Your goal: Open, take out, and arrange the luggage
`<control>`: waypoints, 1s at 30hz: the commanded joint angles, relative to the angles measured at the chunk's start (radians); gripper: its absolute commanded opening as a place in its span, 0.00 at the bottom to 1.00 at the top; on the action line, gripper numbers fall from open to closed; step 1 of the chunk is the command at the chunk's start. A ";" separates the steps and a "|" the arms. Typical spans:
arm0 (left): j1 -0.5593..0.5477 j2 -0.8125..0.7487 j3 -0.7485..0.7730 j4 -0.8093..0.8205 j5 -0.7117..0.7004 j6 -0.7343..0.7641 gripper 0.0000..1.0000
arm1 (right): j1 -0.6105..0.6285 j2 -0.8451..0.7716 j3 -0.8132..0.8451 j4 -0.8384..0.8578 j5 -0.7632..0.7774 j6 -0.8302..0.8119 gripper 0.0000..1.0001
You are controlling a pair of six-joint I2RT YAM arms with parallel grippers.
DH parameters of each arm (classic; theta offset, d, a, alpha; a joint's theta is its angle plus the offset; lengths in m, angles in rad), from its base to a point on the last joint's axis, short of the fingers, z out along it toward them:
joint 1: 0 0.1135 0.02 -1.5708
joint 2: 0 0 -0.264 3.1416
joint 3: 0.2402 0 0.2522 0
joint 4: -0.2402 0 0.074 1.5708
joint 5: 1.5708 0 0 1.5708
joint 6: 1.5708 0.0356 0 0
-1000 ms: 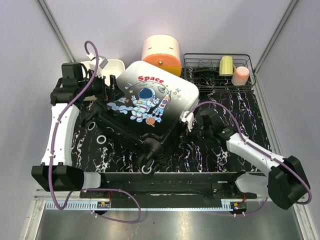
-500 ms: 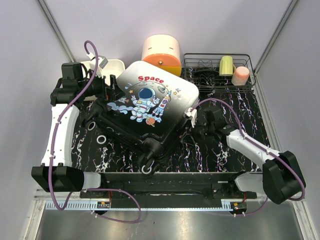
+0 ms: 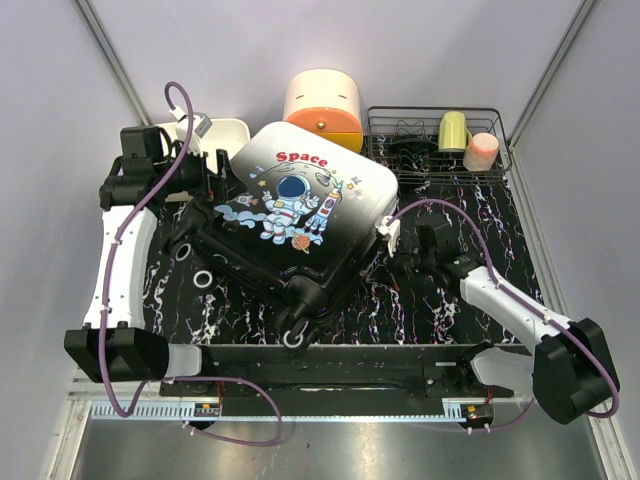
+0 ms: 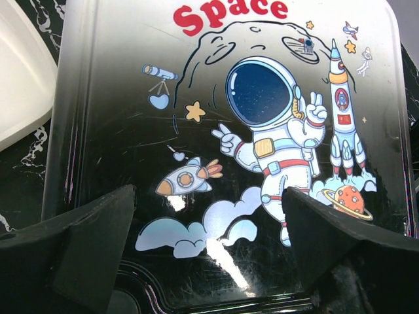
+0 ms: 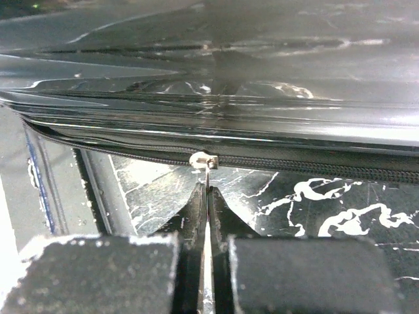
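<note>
The luggage (image 3: pixel 300 200) lies closed and turned at an angle on the black marbled table, astronaut and red "Space" lettering facing up. My left gripper (image 3: pixel 207 188) hovers at its left edge. In the left wrist view it (image 4: pixel 209 219) stands wide open above the printed shell (image 4: pixel 196 98), with nothing between the fingers. My right gripper (image 3: pixel 388 243) is at the luggage's right side. In the right wrist view it (image 5: pixel 208 191) is shut on the small metal zipper pull (image 5: pixel 204 161), which hangs from the zip line under the dark shell (image 5: pixel 229 85).
A cream-and-orange cylindrical box (image 3: pixel 322 108) stands behind the luggage. A wire rack (image 3: pixel 435 145) at the back right holds a yellow-green cup (image 3: pixel 453 130) and a pink cup (image 3: pixel 481 151). A white tray (image 3: pixel 228 135) sits at the back left. Walls close in on both sides.
My right gripper has closed from open onto the zipper pull, and its arm has shifted slightly to the right. The left arm and the luggage have stayed still.
</note>
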State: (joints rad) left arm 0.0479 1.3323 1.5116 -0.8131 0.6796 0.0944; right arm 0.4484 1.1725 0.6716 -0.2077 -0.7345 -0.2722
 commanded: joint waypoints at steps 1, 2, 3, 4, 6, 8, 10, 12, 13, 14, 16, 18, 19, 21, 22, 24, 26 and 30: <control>0.018 0.010 0.001 0.043 0.032 -0.025 0.99 | -0.004 -0.034 0.013 0.030 0.195 -0.004 0.00; 0.032 0.016 0.001 0.042 0.038 -0.031 0.99 | -0.004 -0.037 0.013 0.039 0.242 -0.016 0.00; 0.039 0.024 0.005 0.029 0.041 -0.036 0.99 | -0.002 -0.036 0.011 0.060 0.339 -0.056 0.00; 0.047 0.031 0.012 0.020 0.043 -0.041 0.99 | -0.004 -0.034 0.013 0.068 0.389 -0.077 0.00; 0.073 0.053 0.021 -0.009 0.046 -0.041 0.99 | -0.014 -0.021 0.014 0.106 0.447 -0.143 0.00; 0.104 0.064 0.025 -0.017 0.044 -0.039 0.99 | -0.039 -0.010 0.023 0.131 0.486 -0.168 0.00; 0.125 0.093 0.042 -0.037 0.054 -0.035 0.99 | -0.060 0.012 0.036 0.157 0.494 -0.205 0.00; 0.150 0.119 0.080 -0.064 0.058 -0.032 0.99 | -0.118 0.042 0.054 0.192 0.480 -0.229 0.00; 0.156 0.154 0.096 -0.075 0.063 -0.024 0.99 | -0.143 0.058 0.065 0.197 0.445 -0.239 0.00; 0.165 0.169 0.113 -0.089 0.067 -0.019 0.99 | -0.198 0.093 0.077 0.232 0.425 -0.246 0.00; 0.168 0.217 0.156 -0.127 0.083 0.005 0.99 | -0.255 0.136 0.121 0.244 0.320 -0.275 0.00; 0.168 0.240 0.183 -0.146 0.083 0.016 0.99 | -0.324 0.202 0.173 0.252 0.192 -0.324 0.00; 0.168 0.249 0.190 -0.147 0.078 0.024 0.99 | -0.345 0.226 0.192 0.254 0.157 -0.343 0.00; 0.168 0.284 0.220 -0.162 0.074 0.036 0.99 | -0.382 0.298 0.248 0.254 0.057 -0.393 0.00; 0.168 0.304 0.237 -0.173 0.074 0.050 0.99 | -0.389 0.324 0.267 0.254 0.028 -0.412 0.00; 0.168 0.361 0.298 -0.213 0.081 0.062 0.99 | -0.401 0.392 0.316 0.252 -0.066 -0.464 0.00; 0.168 0.415 0.359 -0.244 0.089 0.080 0.99 | -0.399 0.450 0.344 0.251 -0.114 -0.520 0.00; 0.168 0.505 0.470 -0.290 0.135 0.111 0.99 | -0.399 0.553 0.431 0.249 -0.222 -0.601 0.00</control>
State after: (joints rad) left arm 0.2142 1.7710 1.8568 -1.0451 0.7383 0.1543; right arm 0.0471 1.6478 0.9943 -0.0269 -0.8005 -0.7341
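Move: My right hand already pinches the zipper pull on the luggage's right side. The far right corner, where I'm taking the pull, lies about 22 cm ahead and 9 cm right at pull height. The wire rack's middle is roughly 38 cm ahead and 22 cm right, the orange drawer box 44 cm ahead and 14 cm left. From my open left hand, the luggage's left rim is some 7 cm ahead, 8 cm left and 12 cm below; the white basin, 14 cm ahead and 17 cm left. I keep the zipper pull pinched and drag it quickly forward along the luggage's right side, nearly 20 cm ahead and 10 cm right, to the far right corner, turning clockwise some 20 degrees and then partly back. My left hand, fingers wide open, moves forward, left and down from above the lid towards the left rim, its tips dipping. ##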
